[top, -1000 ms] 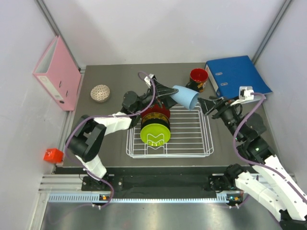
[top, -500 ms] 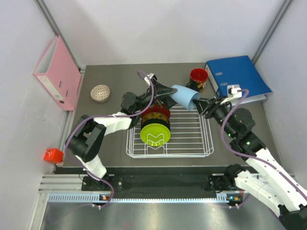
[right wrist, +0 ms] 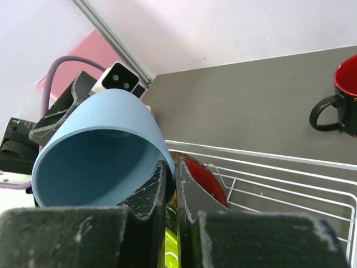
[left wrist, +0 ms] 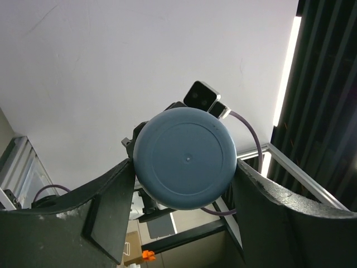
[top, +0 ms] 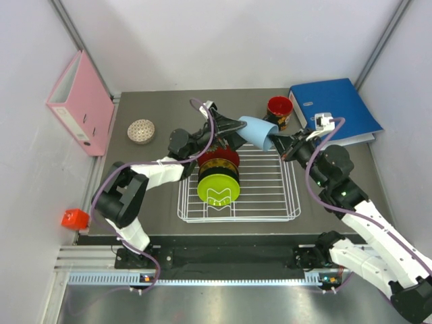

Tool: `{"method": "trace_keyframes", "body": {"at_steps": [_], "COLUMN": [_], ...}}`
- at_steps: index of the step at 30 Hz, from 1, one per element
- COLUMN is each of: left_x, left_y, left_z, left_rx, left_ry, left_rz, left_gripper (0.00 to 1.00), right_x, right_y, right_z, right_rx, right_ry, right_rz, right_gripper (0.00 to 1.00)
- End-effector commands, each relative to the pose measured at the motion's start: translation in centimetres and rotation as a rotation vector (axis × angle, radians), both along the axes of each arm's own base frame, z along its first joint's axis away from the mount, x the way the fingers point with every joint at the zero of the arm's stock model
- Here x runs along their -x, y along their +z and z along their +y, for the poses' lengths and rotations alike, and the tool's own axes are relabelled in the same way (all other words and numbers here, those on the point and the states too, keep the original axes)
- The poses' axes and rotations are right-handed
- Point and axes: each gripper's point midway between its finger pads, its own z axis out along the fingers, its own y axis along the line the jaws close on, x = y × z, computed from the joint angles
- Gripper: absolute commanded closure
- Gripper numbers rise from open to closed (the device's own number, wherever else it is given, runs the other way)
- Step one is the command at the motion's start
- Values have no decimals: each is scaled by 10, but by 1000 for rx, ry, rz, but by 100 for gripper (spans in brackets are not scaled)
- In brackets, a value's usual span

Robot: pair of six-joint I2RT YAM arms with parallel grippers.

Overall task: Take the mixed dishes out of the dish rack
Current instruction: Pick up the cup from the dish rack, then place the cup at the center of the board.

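A light blue cup (top: 258,132) hangs tilted above the far edge of the white wire dish rack (top: 236,220). My left gripper (top: 239,129) grips it round the base; the left wrist view shows the cup's round bottom (left wrist: 184,159) held between both fingers (left wrist: 111,218). My right gripper (top: 277,140) is shut on the cup's rim (right wrist: 95,151), one finger inside and one outside (right wrist: 171,164). In the rack stand a lime-green bowl (top: 218,187) and, behind it, a red gold-patterned bowl (top: 219,159) (right wrist: 201,178).
A black mug with a red inside (top: 278,111) (right wrist: 346,97) stands on the table behind the rack, next to the blue binder (top: 334,108). A small beige bowl (top: 141,130) sits far left near the pink binder (top: 81,101). An orange-red block (top: 74,218) lies at the left edge.
My right arm has reached left to the cup and its jaws have gone from open to shut on the rim. The left gripper has kept hold of the cup, which shifted slightly left.
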Motion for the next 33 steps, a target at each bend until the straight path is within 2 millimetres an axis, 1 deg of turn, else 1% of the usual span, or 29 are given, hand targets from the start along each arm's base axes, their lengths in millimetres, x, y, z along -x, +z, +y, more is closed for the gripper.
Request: {"method": "trace_keyframes", "body": {"at_steps": [1,2,3,4,5,6,7,8,9,10,11,12,13,14,15,16,17,19,20,21,22,23,24,25,27,28,29,32,33], "left_x": [59,55,40,34,23,8,-12,-25,-37,-56,-64,-67,-80,-81,-79,-78,-78,-71,-69,-63,-60,-57,-53,-51,-47,-45,-43,-38,-38], "left_y": [63,61,52,52,49,48,30,40,40,31,28,28,12,7,9,2,-16,-21,-35,-33,-43,-45,-43,-52,-54,-61,-64,-76,-79], "left_z": [20,20,18,20,19,23,22,25,30,38,45,55,70,77,86,91,102,115,124,128,132,134,139,141,146,146,145,142,143], "left_rx": [166,149,90,54,3,-51,-192,-241,-300,-444,-513,-581,-689,-726,-747,-770,-840,-885,-934,-939,-956,-959,-955,-959,-949,-952,-947,-929,-934], "left_ry": [-65,-49,-24,32,65,118,179,230,285,380,439,490,579,611,647,664,688,720,736,743,744,748,767,769,787,778,770,750,752], "left_rz": [-412,-421,-376,-435,-435,-445,-418,-448,-456,-434,-429,-415,-372,-345,-340,-318,-257,-223,-186,-186,-167,-159,-153,-121,-89,-75,-65,-32,-23], "left_gripper": [5,1,1,1,1,1,1,1,1,1,1,1,1,1,1,1,1,1,1,1,1,1,1,1,1,1,1,1,1], "right_x": [6,10,10,8,8,5,-1,-6,-10,-16,-28,-35,-46,-69,-78,-90,-114,-131,-148,-155,-156,-169,-174,-177,-191,-201,-205,-224,-226], "right_y": [40,50,57,63,73,75,77,82,85,87,99,88,86,89,79,76,70,56,53,50,40,41,38,37,34,21,26,16,13], "right_z": [-9,-18,-24,-37,-45,-52,-66,-70,-74,-82,-84,-89,-94,-95,-97,-97,-102,-96,-96,-95,-95,-95,-94,-91,-89,-90,-91,-95,-96], "right_rx": [-21,-22,-27,-33,-25,-14,-9,18,30,42,54,112,139,163,201,198,202,206,214,225,252,244,240,212,189,208,211,231,231], "right_ry": [-31,-62,-91,-158,-197,-239,-324,-358,-387,-449,-486,-526,-573,-612,-621,-625,-647,-608,-621,-624,-626,-637,-633,-607,-586,-603,-611,-638,-638], "right_rz": [-83,-93,-98,-96,-89,-69,-47,-14,-4,12,26,92,125,153,202,230,265,340,372,393,445,456,469,484,488,512,511,540,550], "right_gripper": [100,100,100,100,100,100,100,100,100,100,100,100,100,100,100,100,100,100,100,100,100,100,100,100,100,100,100,100,100]}}
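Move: Both hands hold the blue cup: its middle is about 5 cm right of the left hand, and roughly 5 cm left and 3 cm ahead of the right. From the right hand, the red mug stands some 22 cm ahead, 6 cm right and 20 cm below; the blue binder is 23 cm ahead and 29 cm right at similar depth. The red plate in the rack lies about 9 cm left of the left hand, nearly level with it fore and aft, 18 cm below. The right fingers keep their pinch on the cup's rim while the left fingers open and let go of its base. The right hand swings right and up about 12 cm over the rack's edge, then reaches some 21 cm forward towards the red mug, sinking back, turning clockwise and tipping down about 35 degrees. The left retreats forward and up, then 14 cm left and down, its wrist turning downward. ##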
